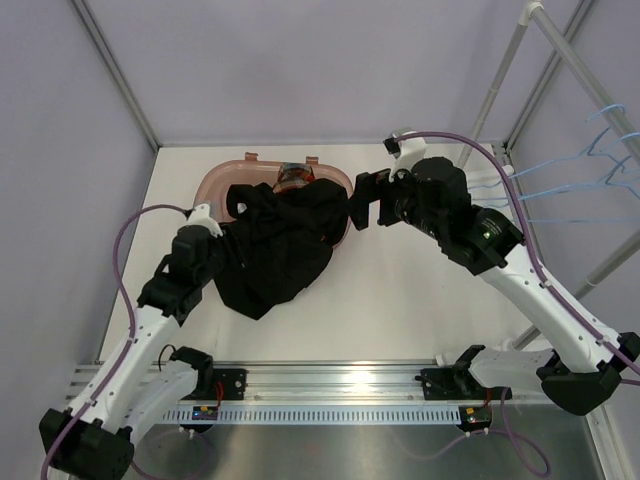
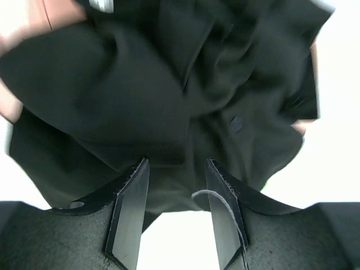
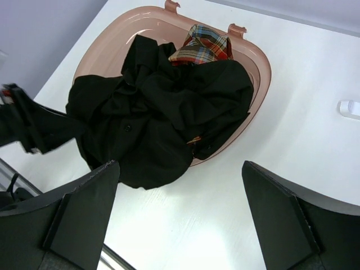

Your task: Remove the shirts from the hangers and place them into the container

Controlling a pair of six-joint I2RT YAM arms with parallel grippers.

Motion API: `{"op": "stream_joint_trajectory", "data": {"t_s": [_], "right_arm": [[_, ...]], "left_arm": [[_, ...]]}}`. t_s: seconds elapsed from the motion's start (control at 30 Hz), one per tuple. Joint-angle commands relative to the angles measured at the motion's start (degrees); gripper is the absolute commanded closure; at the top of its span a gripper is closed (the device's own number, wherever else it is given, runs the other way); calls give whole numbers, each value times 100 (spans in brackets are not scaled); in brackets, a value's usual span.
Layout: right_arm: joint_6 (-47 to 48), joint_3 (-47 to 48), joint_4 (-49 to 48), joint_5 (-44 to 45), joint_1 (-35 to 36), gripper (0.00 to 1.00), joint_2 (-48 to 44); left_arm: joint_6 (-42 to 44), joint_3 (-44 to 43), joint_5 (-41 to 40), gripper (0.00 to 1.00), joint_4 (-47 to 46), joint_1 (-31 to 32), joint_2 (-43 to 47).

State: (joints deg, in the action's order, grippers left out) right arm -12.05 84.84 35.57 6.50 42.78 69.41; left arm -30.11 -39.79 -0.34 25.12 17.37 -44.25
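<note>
The black shirt (image 1: 275, 250) lies bunched over the container (image 1: 213, 183), and its lower half spills over the near rim onto the table. The plaid shirt (image 1: 293, 178) shows at the container's far side, partly under the black one. My left gripper (image 1: 225, 222) is at the black shirt's left edge. In the left wrist view the left gripper (image 2: 177, 163) has its jaws apart, with the black shirt's (image 2: 140, 84) hem lying between the tips. My right gripper (image 1: 365, 200) hovers wide open by the container's right rim, holding nothing. Light-blue hangers (image 1: 600, 165) hang bare at the right.
White rack poles (image 1: 500, 75) rise at the back right. A metal rail (image 1: 330, 380) runs along the near edge between the arm bases. In the right wrist view, the right gripper (image 3: 180, 166) is above bare table just outside the container (image 3: 261, 73), and a small white piece (image 3: 350, 107) lies to the right.
</note>
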Motion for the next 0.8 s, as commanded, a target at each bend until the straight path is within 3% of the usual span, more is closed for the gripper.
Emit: {"op": "stream_joint_trajectory", "data": {"t_s": [0.0, 0.2, 0.57, 0.67, 0.7, 0.77], "right_arm": [[-130, -187, -235, -132, 63, 1, -41], [-174, -371, -375, -193, 72, 0, 11], [-192, -696, -578, -237, 72, 0, -103], [-183, -697, -604, -237, 72, 1, -129], [-183, -688, -587, -237, 72, 1, -138], [-157, -705, -587, -202, 72, 1, -155]], "left_arm": [[-223, 138, -502, 51, -280, 424, -268], [-364, 367, -1081, 48, -377, 864, -453], [-364, 525, -1847, 49, -438, 1032, -821], [-329, 446, -1812, 65, -578, 1058, -1164], [-338, 411, -1803, 82, -614, 1084, -1243], [-347, 314, -1777, 99, -666, 1129, -1358]]}}
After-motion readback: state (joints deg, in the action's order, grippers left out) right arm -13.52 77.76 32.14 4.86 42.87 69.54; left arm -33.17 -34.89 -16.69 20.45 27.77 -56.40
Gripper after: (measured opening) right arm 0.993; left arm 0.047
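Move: The left hand hovers, half open, over the black shirt's near-left edge, which overhangs the container's near side. The spot to grip is roughly 8 cm below, 1 cm forward and 1 cm right. From that hand the container's middle lies some 16 cm ahead, 7 cm right and 13 cm down; the plaid shirt about 25 cm ahead, 12 cm right, similarly low. For the right hand the edge is some 26 cm left, level fore-and-aft, 25 cm below. The left fingers shut on the near-left part of the black shirt at the end of a drop of about 8 cm. The hand first sinks with a slight swing back and right, then comes back over its starting spot and goes on down, its left side rolling up about 10 degrees. Meanwhile the right hand, wide open and empty, sinks some 4 cm clear of the shirt. ##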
